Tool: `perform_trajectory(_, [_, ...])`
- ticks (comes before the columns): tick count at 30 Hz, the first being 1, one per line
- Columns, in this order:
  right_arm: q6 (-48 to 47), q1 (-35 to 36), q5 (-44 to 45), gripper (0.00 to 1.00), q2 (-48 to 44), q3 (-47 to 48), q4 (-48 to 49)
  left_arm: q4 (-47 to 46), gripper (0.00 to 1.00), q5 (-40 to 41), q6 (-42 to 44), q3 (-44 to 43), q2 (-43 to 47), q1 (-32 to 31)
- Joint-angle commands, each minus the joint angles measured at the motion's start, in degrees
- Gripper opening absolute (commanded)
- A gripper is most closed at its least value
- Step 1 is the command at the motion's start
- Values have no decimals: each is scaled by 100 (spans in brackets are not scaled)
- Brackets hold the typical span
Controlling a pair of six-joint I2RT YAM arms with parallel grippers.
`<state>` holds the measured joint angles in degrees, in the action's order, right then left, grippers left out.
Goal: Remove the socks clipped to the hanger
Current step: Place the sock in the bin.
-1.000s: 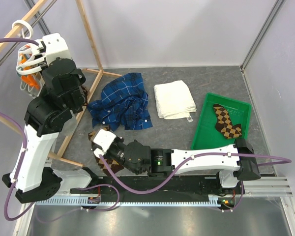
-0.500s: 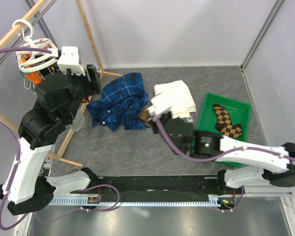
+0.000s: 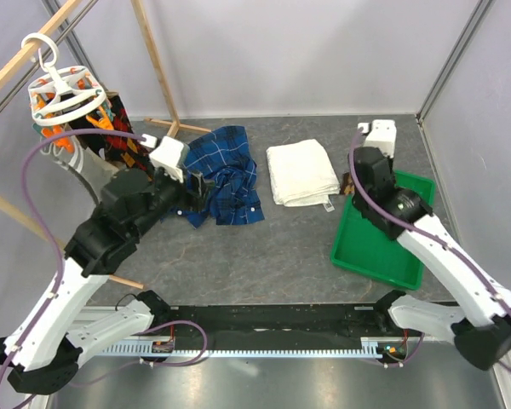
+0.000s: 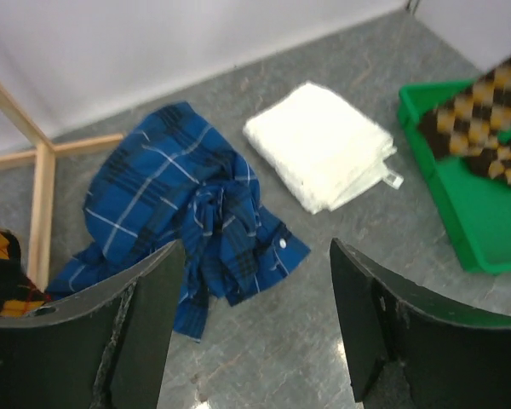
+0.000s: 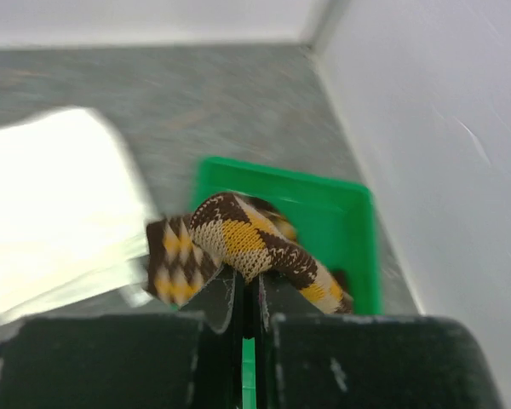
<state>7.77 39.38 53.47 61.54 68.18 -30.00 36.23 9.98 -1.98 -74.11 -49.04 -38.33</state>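
Observation:
The white round hanger [image 3: 61, 89] hangs by its hook from a wooden pole at the far left, with orange and teal pins. Dark argyle socks [image 3: 113, 119] are clipped to it; one shows at the left wrist view's edge [image 4: 0, 273]. My left gripper [image 3: 198, 184] [image 4: 255, 319] is open and empty, high over the floor by the blue shirt. My right gripper [image 3: 354, 182] [image 5: 247, 294] is shut on a brown-tan argyle sock [image 5: 243, 239] [image 4: 481, 98] at the left edge of the green tray [image 3: 379, 251] [image 5: 332, 209]. Another argyle sock [image 4: 504, 160] lies in the tray.
A crumpled blue plaid shirt [image 3: 223, 175] [image 4: 175, 200] and a folded white towel [image 3: 301, 172] [image 4: 319, 145] lie in the middle of the grey floor. Wooden rack poles [image 3: 157, 72] [image 4: 38, 183] stand at the left. White walls close in the back and right.
My left gripper has opened and dropped away from the hanger towards the shirt. My right arm has swung from the near left across to the green tray, carrying the argyle sock.

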Motion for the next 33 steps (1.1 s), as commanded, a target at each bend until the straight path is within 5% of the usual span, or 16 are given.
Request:
perform_trajectory(1, [445,-1980,-896,0,525,-532,-288,-432,77,-172,365,835,122,1])
perform_trajectory(9, [1042,-2953,-2480,3,1817,-1167,397,-967,79,154,365,1978,579,-8])
perform_trajectory(12, [1341,-2953,-2587,36,1792,-1158,399,-1012,79,451,260,2049,571,-8])
perform_trajectory(20, [1473,-2681,-2859,81,949,-464,-24,-1100,80,2894,286,2182,211,-8])
perform_trajectory(24, [1385,-2374,-3614,84,596,-350,406,-934,80,4376,365,1787,-307,9])
perform_trajectory(33, [1446,-1811,-4942,82,578,-402,1444,-951,79,5443,769,749,-1502,510])
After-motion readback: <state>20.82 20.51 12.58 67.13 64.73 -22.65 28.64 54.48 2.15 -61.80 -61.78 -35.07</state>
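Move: The green bin, where the held brown checked sock goes, has its middle about 9 cm right, 2 cm ahead and 29 cm below the right hand; the sock already in it is about 10 cm right and 5 cm ahead. The white cloth is roughly 17 cm ahead, 16 cm left. From the left hand, the hanging red plaid sock is some 13 cm ahead, 18 cm left, 8 cm below; the blue shirt lies roughly 21 cm ahead, 3 cm right. Swing the right gripper right and down about 20 cm over the bin, tipping the fingers down, and open wide to let the held sock go; then rise some 15 cm and draw left, clear of the bin. Meanwhile lower the empty left gripper some 12 cm, then take it left and forward towards the hanging red plaid sock, turning counter-clockwise with fingers still open. ##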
